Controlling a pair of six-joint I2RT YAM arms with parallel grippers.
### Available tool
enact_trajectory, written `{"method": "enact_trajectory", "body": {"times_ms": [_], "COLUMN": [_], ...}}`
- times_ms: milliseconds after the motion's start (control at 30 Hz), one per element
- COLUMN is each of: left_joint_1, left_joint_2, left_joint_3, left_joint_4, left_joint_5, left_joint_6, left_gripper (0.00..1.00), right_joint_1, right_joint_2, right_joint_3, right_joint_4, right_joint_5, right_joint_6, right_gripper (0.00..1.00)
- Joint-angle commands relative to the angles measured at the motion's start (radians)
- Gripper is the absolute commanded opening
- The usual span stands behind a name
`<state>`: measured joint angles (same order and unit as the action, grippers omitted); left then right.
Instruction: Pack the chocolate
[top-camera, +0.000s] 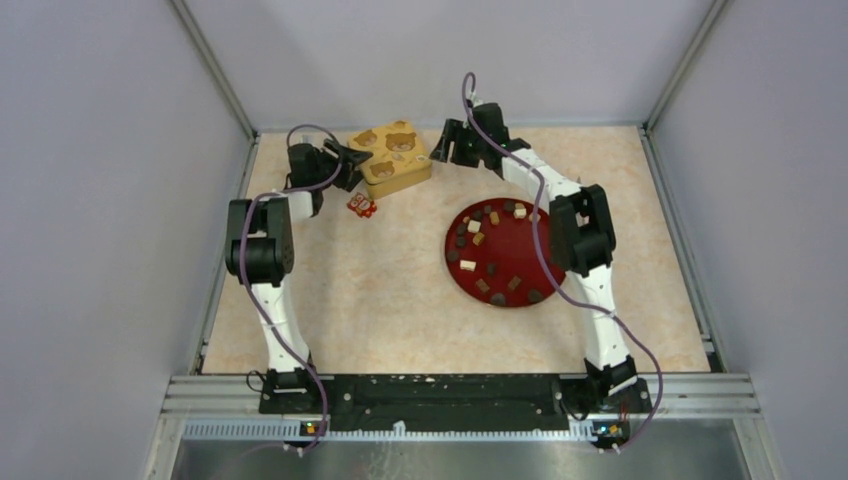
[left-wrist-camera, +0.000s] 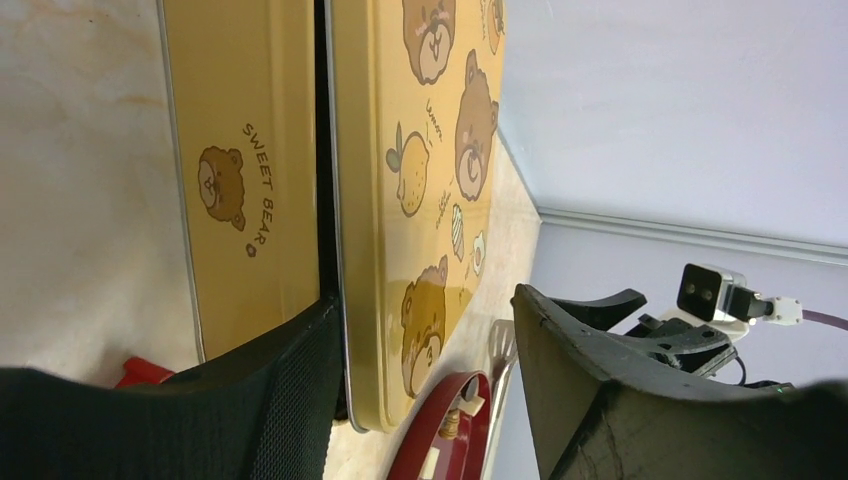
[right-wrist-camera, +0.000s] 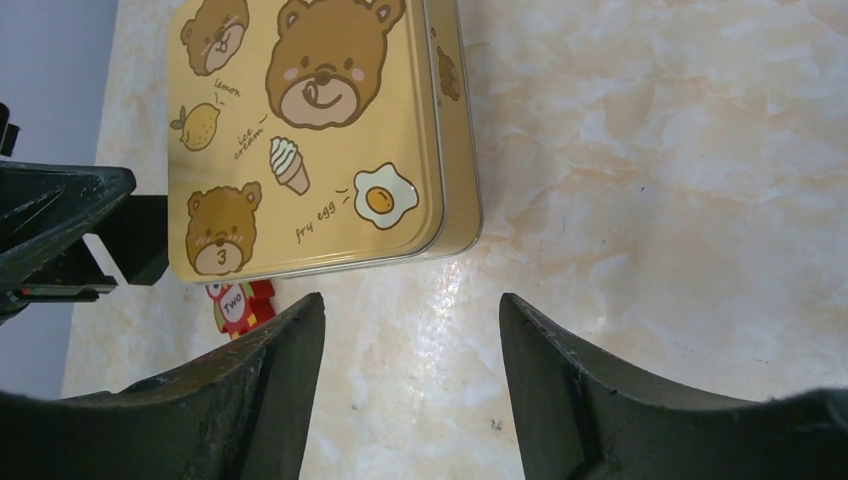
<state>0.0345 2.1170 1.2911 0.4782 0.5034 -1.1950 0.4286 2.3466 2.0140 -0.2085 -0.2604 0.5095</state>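
The chocolate (top-camera: 478, 238), dark lumps and pale cubes, lies scattered on a dark red plate (top-camera: 520, 265) right of centre. At the back stands a tan tin (top-camera: 395, 175) with its bear-printed lid (top-camera: 388, 148) on top, slightly askew. In the left wrist view a dark gap shows between the lid (left-wrist-camera: 420, 200) and the tin's base (left-wrist-camera: 250, 200). My left gripper (left-wrist-camera: 428, 300) is open at the tin's left corner, the lid's edge between its jaws, the far finger (left-wrist-camera: 560, 380) clear of it. My right gripper (right-wrist-camera: 410, 300) stands open over bare table beside the tin (right-wrist-camera: 310, 130).
A small red-and-white piece lies on the table just in front of the tin, also seen in the right wrist view. The plate's rim (left-wrist-camera: 470, 400) shows past the lid. Grey walls enclose the table on three sides.
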Motion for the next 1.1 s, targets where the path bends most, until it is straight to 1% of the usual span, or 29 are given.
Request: {"method": "enact_trajectory", "body": {"times_ms": [0, 133, 300, 333, 367, 467, 600, 733, 900, 1067], "left_joint_1": [0.017, 0.030, 0.033, 0.034, 0.035, 0.042, 0.049, 0.049, 0.053, 0.053], "left_joint_2": [-0.064, -0.064, -0.060, -0.055, -0.046, -0.018, -0.003, -0.010, 0.018, 0.071], "left_joint_3": [0.021, 0.024, 0.045, 0.057, 0.072, 0.120, 0.149, 0.156, 0.180, 0.227], "left_joint_4": [-0.112, -0.132, -0.163, -0.171, -0.185, -0.225, -0.259, -0.294, -0.305, -0.310], "left_joint_5": [-0.031, -0.023, -0.012, -0.004, 0.006, 0.033, 0.059, 0.060, 0.085, 0.107], "left_joint_6": [0.085, 0.103, 0.164, 0.178, 0.193, 0.228, 0.274, 0.332, 0.353, 0.356], "left_gripper": [0.68, 0.72, 0.94, 0.98, 0.99, 0.99, 0.99, 0.99, 0.99, 0.97], "right_joint_1": [-0.001, 0.000, -0.001, -0.001, -0.001, 0.000, -0.001, 0.000, 0.000, 0.001], "right_joint_2": [-0.052, -0.046, 0.001, 0.017, 0.031, 0.087, 0.174, 0.202, 0.235, 0.279], "right_joint_3": [-0.009, -0.006, 0.069, 0.092, 0.116, 0.204, 0.327, 0.351, 0.376, 0.418], "right_joint_4": [0.042, 0.040, 0.007, -0.005, -0.014, -0.041, -0.065, -0.009, 0.054, 0.078], "right_joint_5": [-0.012, -0.016, -0.026, -0.030, -0.032, -0.041, -0.051, -0.055, -0.059, -0.055], "right_joint_6": [0.004, 0.002, -0.011, -0.014, -0.018, -0.023, -0.018, -0.010, -0.002, 0.017], "right_gripper": [0.63, 0.63, 0.63, 0.63, 0.63, 0.64, 0.64, 0.64, 0.64, 0.59]}}
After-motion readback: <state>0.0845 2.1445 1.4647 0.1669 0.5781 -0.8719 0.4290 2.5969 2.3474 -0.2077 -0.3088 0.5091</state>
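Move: The lidded chocolate box has its middle about 8 cm to the right of my left hand, 3 cm ahead and 4 cm lower. From my right hand it is some 10 cm to the left, 4 cm ahead and 4 cm lower. The red toy lies roughly 7 cm back from my left hand and 1 cm to its right, on the table. The red plate is about 15 cm right and 17 cm back of my right hand. I open my left hand from part open to wide and back it off to the left of the box's left edge by about 2.5 cm, lifting a little on the way before sinking again, and rolling some 13 degrees so its left side rises. After a short hold I reach forward and left about 5 cm with my right hand, over a small rise and back down, to the near right corner of the lid, fingers staying open. ##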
